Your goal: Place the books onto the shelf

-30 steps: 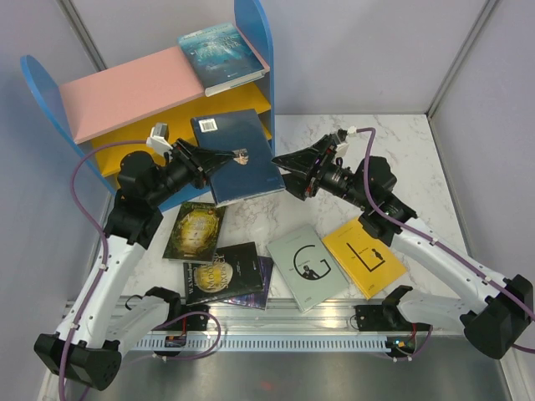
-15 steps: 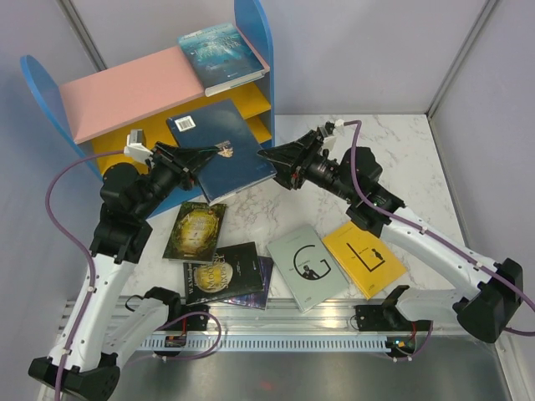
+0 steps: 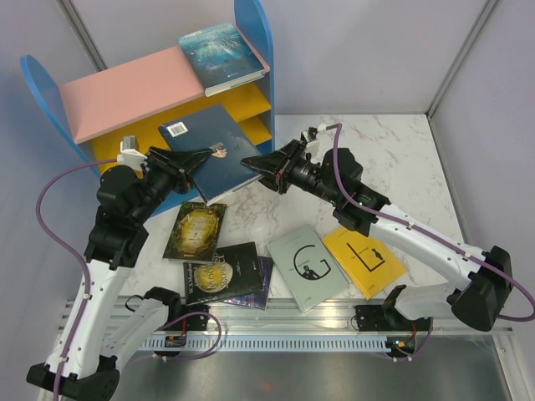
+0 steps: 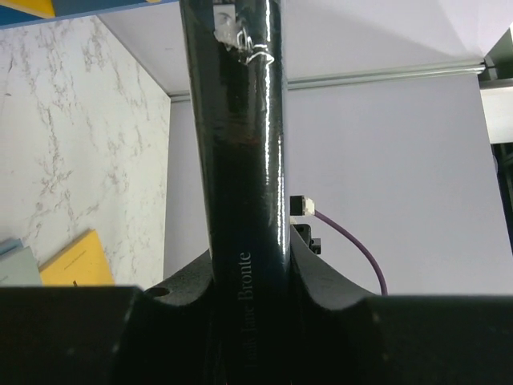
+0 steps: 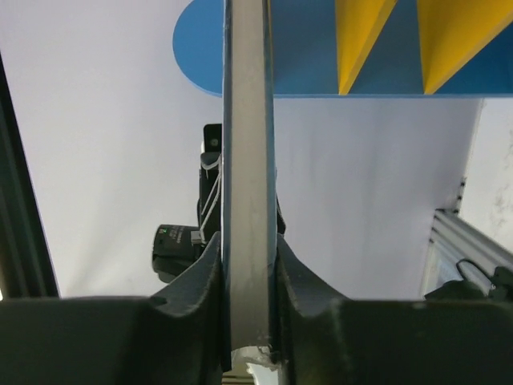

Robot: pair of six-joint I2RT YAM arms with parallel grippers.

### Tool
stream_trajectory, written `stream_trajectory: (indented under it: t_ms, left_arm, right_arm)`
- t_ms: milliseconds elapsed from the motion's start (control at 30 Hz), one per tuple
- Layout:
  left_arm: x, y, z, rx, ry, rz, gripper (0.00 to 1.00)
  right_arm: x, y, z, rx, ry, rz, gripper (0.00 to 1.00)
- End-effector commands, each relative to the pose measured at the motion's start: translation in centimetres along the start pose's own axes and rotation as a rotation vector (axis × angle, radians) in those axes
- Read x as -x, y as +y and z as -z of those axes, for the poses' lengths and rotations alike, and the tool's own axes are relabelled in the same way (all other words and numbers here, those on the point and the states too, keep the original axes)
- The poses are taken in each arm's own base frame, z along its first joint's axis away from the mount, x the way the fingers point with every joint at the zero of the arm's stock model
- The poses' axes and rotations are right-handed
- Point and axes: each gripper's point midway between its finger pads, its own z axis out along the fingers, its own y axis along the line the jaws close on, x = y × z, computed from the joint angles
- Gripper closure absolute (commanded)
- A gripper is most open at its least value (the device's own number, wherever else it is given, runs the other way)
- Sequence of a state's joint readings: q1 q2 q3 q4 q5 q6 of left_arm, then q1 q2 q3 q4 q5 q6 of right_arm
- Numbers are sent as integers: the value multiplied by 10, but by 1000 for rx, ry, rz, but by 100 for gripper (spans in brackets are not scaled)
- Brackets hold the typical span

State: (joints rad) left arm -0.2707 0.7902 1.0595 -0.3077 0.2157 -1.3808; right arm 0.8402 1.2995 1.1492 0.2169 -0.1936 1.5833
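A navy book [image 3: 227, 134] hangs tilted in the air in front of the shelf [image 3: 125, 93], which has blue sides, a pink top and yellow lower boards. My left gripper [image 3: 207, 153] is shut on the book's left side; its dark lettered spine [image 4: 240, 160] runs up between the jaws of that gripper [image 4: 248, 277]. My right gripper [image 3: 251, 163] is shut on the opposite edge, and the pale page edge [image 5: 248, 160] stands between its jaws [image 5: 248, 269]. A teal-blue book [image 3: 221, 52] lies on the pink top.
On the marble table lie a green-gold book [image 3: 195, 230], a black book with gold lettering [image 3: 221, 272] over a purple one [image 3: 266, 280], a pale grey-blue book [image 3: 308, 266] and a yellow book [image 3: 365, 256]. The shelf's blue panel [image 5: 304, 56] is just beyond the right gripper.
The right gripper has moved in from the right and closed on the navy book's edge. The left arm has carried the book left and a little higher, toward the shelf.
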Motion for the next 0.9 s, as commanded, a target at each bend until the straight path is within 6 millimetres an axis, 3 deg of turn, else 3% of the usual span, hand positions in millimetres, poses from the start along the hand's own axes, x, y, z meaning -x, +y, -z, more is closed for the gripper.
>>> stream_trajectory:
  t_ms: [0, 67, 133, 167, 200, 233, 300, 333, 367, 400, 533, 700, 833, 867]
  left_arm:
    - [13, 31, -2, 123, -75, -67, 98]
    - [12, 25, 0, 107, -67, -89, 98]
    - [8, 18, 3, 82, -36, -150, 89]
    - [8, 0, 8, 40, -33, -190, 84]
    - [6, -8, 11, 20, -18, -228, 72]
    - [10, -29, 20, -21, -34, -303, 64]
    - [16, -32, 31, 19, -62, -356, 45]
    - [20, -36, 37, 27, -82, -405, 40]
    - [23, -52, 51, 2, -108, -436, 36]
    - [26, -53, 57, 15, -122, -454, 25]
    - [34, -66, 82, 11, -187, -519, 1]
    - [22, -60, 85, 31, -109, -557, 0]
    - [16, -49, 85, 58, -66, -565, 0]
    - [16, -47, 86, 66, -62, -563, 0]
  right_arm:
    - [-23, 120, 32, 342, 56, 46, 89]
    - [-20, 121, 33, 337, 36, 53, 100]
    - [-14, 122, 32, 329, 10, 65, 100]
    - [-12, 127, 32, 329, 4, 70, 100]
    - [-11, 129, 32, 330, 0, 76, 100]
    - [-6, 133, 32, 334, -11, 82, 100]
    - [-3, 146, 31, 345, -8, 95, 100]
    - [3, 151, 30, 345, -19, 103, 100]
    - [4, 162, 30, 362, -15, 113, 100]
    - [7, 167, 29, 366, -18, 115, 100]
    - [34, 194, 22, 406, -55, 130, 100]
    - [69, 206, 2, 408, -87, 138, 100]
    - [99, 214, -31, 393, -109, 180, 100]
    - [106, 206, -41, 350, -117, 185, 100]
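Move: Both my hands still pinch the dark blue book, its middle about 9 cm left and 2 cm ahead of my right hand. The teal book on the shelf top is some 27 cm ahead of that hand, 8 cm left, roughly level. The pink top's middle is 21 cm ahead and 22 cm left of it, the top's front right corner 24 cm ahead and 4 cm right. From my left hand, the teal book lies about 25 cm ahead and 4 cm right. I open my left hand wide, let go of the dark blue book's spine side and pull away back, up and left, about 7 cm back, rolling the wrist some 30 degrees. My right hand keeps its pinch and carries the book alone: straight up first, then also forward towards the teal book, 15 cm up and 11 forward in all, fingertips tipping up slightly. ##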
